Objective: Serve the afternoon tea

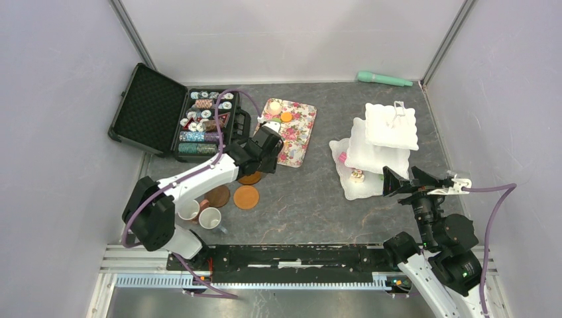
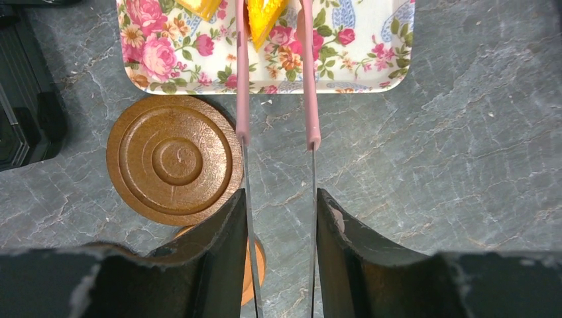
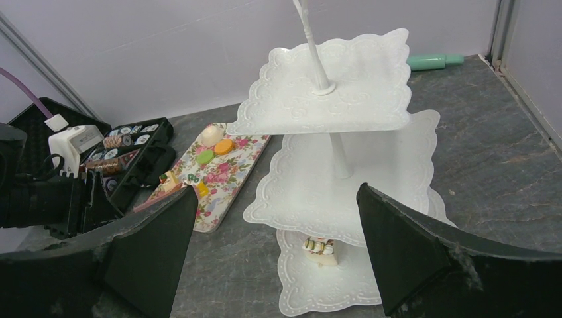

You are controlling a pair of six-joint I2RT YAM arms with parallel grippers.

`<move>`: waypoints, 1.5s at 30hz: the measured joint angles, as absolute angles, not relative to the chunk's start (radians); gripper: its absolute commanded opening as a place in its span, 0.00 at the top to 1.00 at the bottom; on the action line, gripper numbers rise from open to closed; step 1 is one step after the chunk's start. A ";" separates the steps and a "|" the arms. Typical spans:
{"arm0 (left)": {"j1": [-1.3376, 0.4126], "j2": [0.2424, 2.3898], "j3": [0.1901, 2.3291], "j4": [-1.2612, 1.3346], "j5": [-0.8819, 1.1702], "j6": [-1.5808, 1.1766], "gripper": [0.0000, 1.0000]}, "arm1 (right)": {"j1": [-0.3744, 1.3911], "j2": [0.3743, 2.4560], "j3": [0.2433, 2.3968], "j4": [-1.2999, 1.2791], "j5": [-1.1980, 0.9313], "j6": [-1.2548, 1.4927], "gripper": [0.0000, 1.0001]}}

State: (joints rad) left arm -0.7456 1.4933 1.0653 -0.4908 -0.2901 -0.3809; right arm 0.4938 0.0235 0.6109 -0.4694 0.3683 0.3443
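My left gripper [image 1: 267,138] [image 2: 278,199] is shut on a pair of metal tongs [image 2: 311,99] with pink tips. The tips reach over the floral tray [image 2: 371,59] and pinch an orange pastry wedge [image 2: 265,18]. More pastries [image 1: 286,116] lie at the tray's far end. Below the gripper a brown saucer [image 2: 173,159] lies flat, and another saucer [image 1: 246,197] sits nearer. Two mugs [image 1: 210,217] stand by the left arm's base. The white three-tier stand [image 1: 381,142] [image 3: 331,86] carries a cake slice [image 3: 320,250] on its bottom tier. My right gripper [image 1: 405,180] [image 3: 277,192] hangs open facing the stand, holding nothing.
An open black case of poker chips [image 1: 192,122] lies at the back left, next to the tray. A green cylinder [image 1: 384,79] rests against the back wall. Purple walls close in both sides.
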 measured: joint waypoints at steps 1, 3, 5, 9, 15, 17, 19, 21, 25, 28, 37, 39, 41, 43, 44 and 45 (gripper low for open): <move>-0.746 1.490 1.069 -0.491 -0.287 -0.381 0.97 | 0.494 0.023 0.611 -0.469 0.368 0.344 0.02; -0.746 1.477 1.074 -0.492 -0.282 -0.381 0.98 | 0.494 0.023 0.611 -0.469 0.371 0.344 0.02; -0.746 1.460 1.081 -0.493 -0.276 -0.381 0.98 | 0.494 0.023 0.612 -0.470 0.371 0.343 0.02; -0.746 1.422 1.108 -0.493 -0.258 -0.381 0.98 | 0.494 0.023 0.619 -0.471 0.372 0.340 0.02; -0.746 1.396 1.171 -0.496 -0.209 -0.381 0.98 | 0.494 0.023 0.626 -0.474 0.379 0.335 0.02; -0.752 1.394 1.196 -0.494 -0.182 -0.381 0.97 | 0.494 0.023 0.632 -0.475 0.380 0.334 0.02; -0.766 1.394 1.222 -0.492 -0.160 -0.381 0.97 | 0.494 0.023 0.641 -0.474 0.384 0.332 0.02; -0.790 1.402 1.264 -0.490 -0.135 -0.381 0.97 | 0.494 0.023 0.649 -0.474 0.385 0.329 0.02; -0.846 1.457 1.362 -0.459 -0.102 -0.382 0.97 | 0.494 0.023 0.660 -0.473 0.387 0.325 0.02; -0.889 1.521 1.433 -0.431 -0.086 -0.382 0.97 | 0.494 0.023 0.665 -0.478 0.391 0.324 0.02; -0.975 1.707 1.603 -0.413 -0.052 -0.382 0.94 | 0.494 0.021 0.675 -0.492 0.404 0.324 0.02; -0.986 1.733 1.631 -0.414 -0.048 -0.382 0.89 | 0.494 0.020 0.675 -0.495 0.405 0.324 0.02; -0.996 1.762 1.663 -0.417 -0.046 -0.382 0.82 | 0.494 0.020 0.675 -0.497 0.405 0.324 0.02; -1.002 1.789 1.690 -0.417 -0.043 -0.382 0.79 | 0.494 0.019 0.676 -0.498 0.405 0.324 0.02; -1.005 1.798 1.697 -0.416 -0.042 -0.382 0.78 | 0.494 0.018 0.676 -0.500 0.405 0.324 0.02; -1.006 1.805 1.701 -0.418 -0.042 -0.382 0.76 | 0.494 0.018 0.677 -0.502 0.405 0.324 0.02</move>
State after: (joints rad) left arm -1.0061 1.8046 1.7008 -0.4175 -0.0422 -0.3817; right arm 0.4938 0.0181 0.6769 -0.5022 0.4053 0.3241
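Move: The left hand holds the tongs, already closed on a yellow cake slice at their tips. The stand's middle tier is about 37 cm to this hand's right, some 6 cm farther out and 2 cm higher, with the top tier some 12 cm above it. The pink cake is about 27 cm right, 5 ahead and 8 below; the floral tray's middle is 15 ahead and 5 right. From the right hand, the middle tier is about 17 cm straight ahead and 16 below. Still pinching the yellow cake slice in the tongs, the left hand first lifts it up off the floral tray, then sweeps right towards the stand, about 23 cm across and 14 cm up in all, slowing as the tong tips reach in over the middle tier at the top tier's edge. On the way the wrist turns some 25 degrees clockwise and drops its left side by about as much, the grip kept, while the open, empty right hand eases a couple of centimetres up and slightly back. ##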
